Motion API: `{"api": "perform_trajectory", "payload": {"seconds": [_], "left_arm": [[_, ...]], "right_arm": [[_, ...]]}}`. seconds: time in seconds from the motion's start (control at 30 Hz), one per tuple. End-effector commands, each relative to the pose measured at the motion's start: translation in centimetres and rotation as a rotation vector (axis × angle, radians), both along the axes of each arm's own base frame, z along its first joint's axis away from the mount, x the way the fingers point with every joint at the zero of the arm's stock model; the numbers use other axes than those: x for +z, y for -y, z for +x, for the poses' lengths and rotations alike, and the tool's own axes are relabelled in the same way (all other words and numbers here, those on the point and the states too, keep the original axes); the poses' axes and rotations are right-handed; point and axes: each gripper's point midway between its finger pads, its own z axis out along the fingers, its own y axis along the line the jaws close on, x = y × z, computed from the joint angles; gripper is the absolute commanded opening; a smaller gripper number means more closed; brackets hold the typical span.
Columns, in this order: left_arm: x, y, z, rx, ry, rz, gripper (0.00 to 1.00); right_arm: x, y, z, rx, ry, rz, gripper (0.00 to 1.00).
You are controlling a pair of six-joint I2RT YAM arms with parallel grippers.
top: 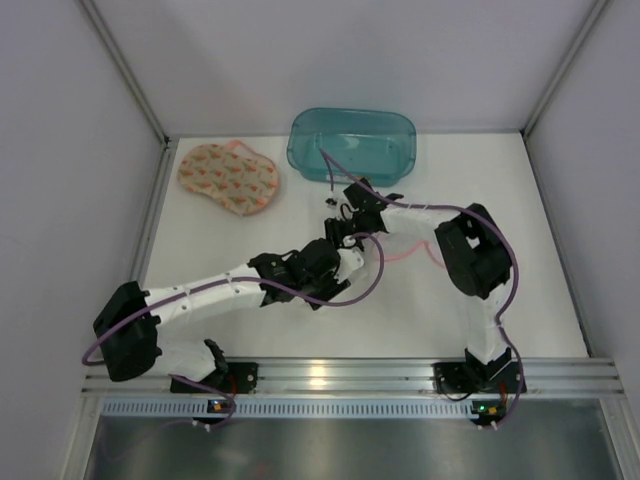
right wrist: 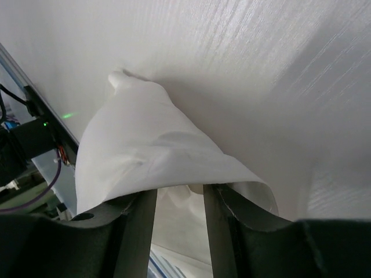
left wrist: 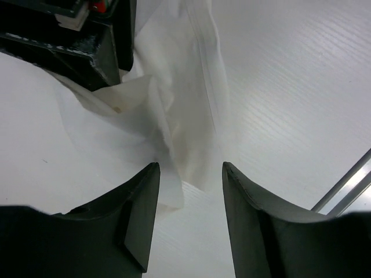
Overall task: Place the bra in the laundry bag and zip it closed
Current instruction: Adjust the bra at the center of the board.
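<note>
The bra [top: 228,178], peach with a small pattern, lies flat on the table at the back left, away from both arms. The white laundry bag [left wrist: 174,110] lies crumpled at mid-table between the two grippers and barely shows against the white table from above. My left gripper [left wrist: 188,171] is open, its fingers either side of the bag's near corner without touching it. My right gripper [right wrist: 179,194] is open too. The bag's fabric [right wrist: 145,150] hangs draped over both its fingertips, with nothing pinched between them. From above, the left gripper [top: 343,256] and the right gripper [top: 340,226] nearly meet.
A clear teal bin [top: 352,143] stands at the back centre, just behind the right arm's wrist. Purple cables loop around both arms. A metal rail [left wrist: 348,188] borders the table, and grey walls enclose it on three sides.
</note>
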Motion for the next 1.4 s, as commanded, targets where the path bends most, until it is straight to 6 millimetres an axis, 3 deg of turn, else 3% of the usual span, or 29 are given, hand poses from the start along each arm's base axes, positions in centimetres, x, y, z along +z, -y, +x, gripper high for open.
{"api": "perform_trajectory", "payload": {"seconds": [0.0,0.2,0.47,0.6,0.7,0.9,1.03,1.23,1.37], "left_arm": [[4.7,1.3,1.0,-0.004,0.062,-0.135,0.53],[6.5,0.0,2.8,0.068,-0.014,-0.224,0.53],[4.6,-4.0,5.6,0.217,-0.083,-0.217,0.5],[3.7,-4.2,4.5,0.169,-0.118,-0.211,0.52],[2.5,-4.5,3.3,0.105,-0.137,-0.192,0.53],[0.3,-5.8,2.4,0.032,-0.12,-0.083,0.55],[-1.0,-6.4,1.0,-0.096,-0.116,-0.021,0.55],[-3.1,-7.2,-1.5,-0.267,-0.132,0.039,0.55],[-4.6,-7.6,-0.7,-0.259,-0.111,0.089,0.55]], "right_arm": [[3.6,0.2,1.3,0.023,0.098,0.028,0.39],[4.8,0.8,2.3,0.033,0.138,0.032,0.45],[6.9,1.0,2.8,0.055,0.169,0.072,0.45],[6.6,1.7,2.6,0.065,0.173,0.032,0.44],[8.0,2.0,2.9,0.056,0.211,0.042,0.45],[10.4,4.1,3.9,-0.001,0.248,0.089,0.59],[9.7,6.2,4.0,-0.028,0.212,0.087,0.65],[6.5,7.0,1.7,-0.019,0.117,0.092,0.71],[4.8,7.2,1.1,-0.016,0.09,0.084,0.67]]}}
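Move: The bra lies crumpled between the two hands: about 4 cm ahead of the left hand, 2 cm to its right and some 6 cm below, and about 5 cm back from the right hand, 1 cm to its right and slightly lower. From the right hand, the pink-rimmed laundry bag is roughly 22 cm right and 3 cm farther out, the teal basket some 24 cm ahead and 6 cm right. Up and outward first, both hands draw off the bra. The right, its fingertips at the bra's edge, rises about 8 cm, then sinks half of that while moving right, fingers opening wider. The left arcs up, forward and left, then comes back and down, ending about 8 cm to the left with its wrist turned clockwise and fingers still half open. ##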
